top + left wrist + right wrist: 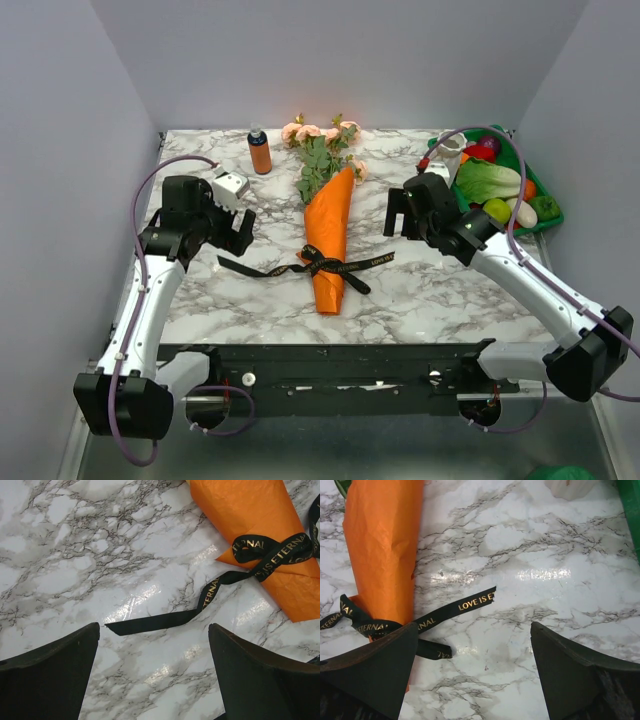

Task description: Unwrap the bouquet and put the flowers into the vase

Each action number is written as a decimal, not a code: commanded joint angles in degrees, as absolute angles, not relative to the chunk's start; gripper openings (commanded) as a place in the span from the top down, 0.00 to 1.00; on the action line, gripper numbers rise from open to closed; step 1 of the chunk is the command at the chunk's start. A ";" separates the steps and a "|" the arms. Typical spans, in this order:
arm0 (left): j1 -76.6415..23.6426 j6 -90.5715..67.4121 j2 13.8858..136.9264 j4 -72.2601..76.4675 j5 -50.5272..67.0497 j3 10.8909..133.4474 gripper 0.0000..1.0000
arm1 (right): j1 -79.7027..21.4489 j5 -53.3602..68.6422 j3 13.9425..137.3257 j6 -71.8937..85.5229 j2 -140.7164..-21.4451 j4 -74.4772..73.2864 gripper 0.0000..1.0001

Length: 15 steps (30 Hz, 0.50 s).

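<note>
The bouquet [330, 225] lies in the middle of the marble table, an orange paper cone with its tip toward the arms. Its flowers [318, 140], pale pink roses with green leaves, stick out at the far end. A black gold-lettered ribbon [318, 264] is tied round the cone, its tails spread left and right. My left gripper [243, 230] hovers open left of the cone, the left ribbon tail [160, 621] just ahead of its tips [154, 630]. Open too, my right gripper [397, 216] hangs to the cone's right above the other tail [470, 601]. The cream vase [451, 149] shows partly behind the right arm.
An orange bottle [260, 152] with a dark cap stands at the back, left of the roses. A green tray [548, 222] holding several toy vegetables sits at the back right. Grey walls close in the table on three sides.
</note>
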State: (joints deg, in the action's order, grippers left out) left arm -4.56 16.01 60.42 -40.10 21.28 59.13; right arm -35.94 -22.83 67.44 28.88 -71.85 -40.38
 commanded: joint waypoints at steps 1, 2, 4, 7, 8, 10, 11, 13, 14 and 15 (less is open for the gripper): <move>-5.97 18.45 61.35 -40.52 22.24 58.45 0.01 | -36.04 -23.55 67.76 29.88 -73.56 -40.43 0.00; -6.59 18.81 61.43 -40.34 22.32 57.84 0.01 | -35.95 -23.99 67.94 30.40 -74.00 -40.86 0.00; -7.38 20.29 62.05 -40.08 22.41 57.13 0.01 | -36.04 -24.78 68.11 31.46 -75.76 -41.74 0.00; -9.40 21.79 63.97 -39.90 21.45 56.16 0.01 | -36.04 -24.70 68.12 32.78 -77.87 -42.28 0.00; -9.84 22.41 64.42 -39.03 20.84 55.47 0.01 | -36.04 -24.87 68.12 33.04 -78.48 -42.28 0.00; -10.28 22.94 65.56 -37.71 20.74 54.76 0.01 | -35.95 -25.40 68.11 34.09 -80.06 -42.62 0.01; -10.46 23.20 66.00 -36.40 20.74 54.23 0.01 | -35.95 -25.66 68.03 34.36 -80.50 -42.71 0.01; -10.98 24.43 67.23 -35.34 21.53 53.88 0.01 | -35.95 -25.93 68.11 35.15 -81.99 -42.89 0.02; -11.16 24.96 67.76 -34.64 22.14 53.79 0.01 | -36.03 -25.93 68.29 35.59 -82.44 -43.15 0.03; -11.51 26.18 68.37 -34.45 23.28 53.70 0.02 | -35.95 -25.93 68.47 36.12 -82.96 -43.50 0.03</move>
State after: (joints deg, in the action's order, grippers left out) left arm -10.61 22.28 66.87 -37.95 21.26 54.37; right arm -35.94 -23.68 67.44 33.19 -81.14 -41.06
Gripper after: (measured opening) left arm 0.988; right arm 0.977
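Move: The left ribbon tail lies some 17 cm below the left hand, its middle about 4 cm to the right and 2 cm ahead. The knot on the orange bouquet wrap is roughly 18 cm to this hand's right and 4 cm ahead. From the right hand, the right ribbon tail's middle is about 5 cm left, 4 cm ahead and 17 cm below; the knot is 15 cm left and 4 cm ahead, the short ribbon end 6 cm left and 3 cm back. Both open hands sink towards the black ribbon's two loose tails, touching nothing yet. The left drops about 6 cm while drifting some 2.5 cm right, in over its tail, turning roughly 10 degrees clockwise; the right comes down about 5 cm, nearly straight, fingers tipping a little steeper. Both gather speed after a slow start. ##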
